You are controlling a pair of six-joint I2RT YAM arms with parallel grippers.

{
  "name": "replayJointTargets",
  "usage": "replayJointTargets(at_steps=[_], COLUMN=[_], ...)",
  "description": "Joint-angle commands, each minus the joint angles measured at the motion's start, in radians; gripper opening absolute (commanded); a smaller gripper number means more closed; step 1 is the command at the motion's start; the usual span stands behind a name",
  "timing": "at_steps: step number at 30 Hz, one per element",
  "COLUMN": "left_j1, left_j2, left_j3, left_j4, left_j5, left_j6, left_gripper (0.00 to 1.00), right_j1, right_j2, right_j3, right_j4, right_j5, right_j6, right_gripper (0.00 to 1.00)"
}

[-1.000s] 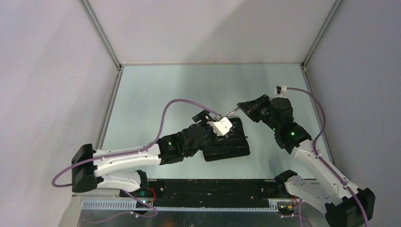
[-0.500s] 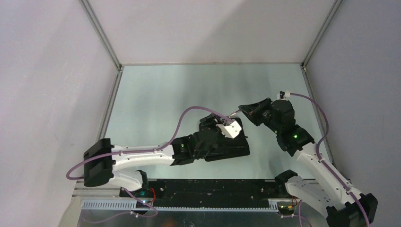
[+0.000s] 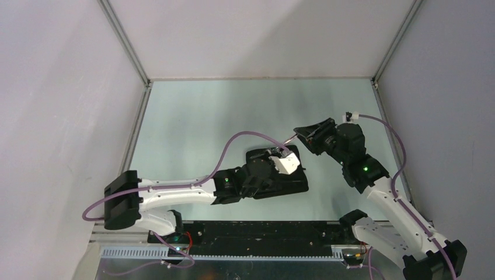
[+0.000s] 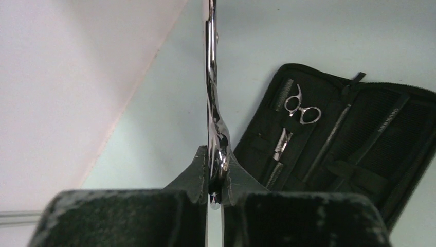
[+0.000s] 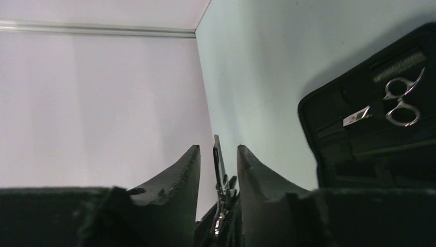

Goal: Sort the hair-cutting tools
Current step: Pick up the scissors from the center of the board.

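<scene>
One pair of silver scissors [image 4: 212, 103] stands edge-on between the pads of my left gripper [image 4: 215, 170], which is shut on it near the handle end. From the top view the scissors [image 3: 290, 140] hang above the far edge of the open black case [image 3: 295, 181], spanning from my left gripper [image 3: 281, 151] to my right gripper [image 3: 299, 134]. My right gripper [image 5: 218, 154] is open; the blade [image 5: 218, 164] sits between its fingers with a gap on each side. A second pair of scissors [image 4: 302, 107] and thin black combs [image 4: 329, 136] lie strapped inside the case [image 4: 406, 154].
The case [image 5: 370, 139] lies open on the pale green table [image 3: 192, 122], just right of the middle. White walls with metal corner rails [image 3: 125, 44] close in the table at the left, back and right.
My left gripper shut on the scissors. My right gripper, shut on them before, has opened around the blade.
</scene>
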Motion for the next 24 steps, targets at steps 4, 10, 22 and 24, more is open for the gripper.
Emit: replayJointTargets(at_steps=[4, 10, 22, 24], left_j1=[0.103, 0.319, 0.514, 0.515], left_j2=[-0.135, -0.239, -0.223, -0.214], left_j3=[0.075, 0.041, 0.001, -0.005], left_j4=[-0.199, -0.273, -0.062, -0.004], left_j5=[0.256, 0.717, 1.273, 1.307], left_j6=[-0.296, -0.540, -0.823, -0.864], left_gripper=[0.00, 0.00, 0.00, 0.00], right_j1=[-0.079, -0.141, -0.156, -0.152], right_j2=[-0.043, -0.074, 0.039, 0.063], right_j3=[0.029, 0.003, -0.145, -0.146], right_j4=[0.060, 0.154, 0.767, 0.797], right_j5=[-0.016, -0.169, -0.518, -0.516], right_j6=[-0.244, -0.504, -0.418, -0.400], right_gripper=[0.58, 0.67, 0.66, 0.65])
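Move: The scissors being passed across are already pinched at the handles by the left fingers; their middle lies about 2 cm ahead, 4 cm right and 2 cm above the left hand. From the right hand it is roughly 2 cm back, 3 cm left and 2 cm lower, blade end between the parting fingers. The tool case's middle is some 2 cm back, 2 cm right and 21 cm below the left hand; the second scissors inside it lie about 3 cm ahead, 4 cm right, equally low. The right hand, already parting its fingers, spreads them on to about two-thirds open and frees the blade end, drawing some 3 cm to the right, then rising about 4 cm and swinging back left beside the blades while it tips upward about 30 degrees and turns counter-clockwise. The left hand keeps its pinch on the handles and carries the scissors about 4 cm left and up, then some 3.5 cm back and slightly right over the case, tipping strongly downward, rolling its left side down and turning a little clockwise. ##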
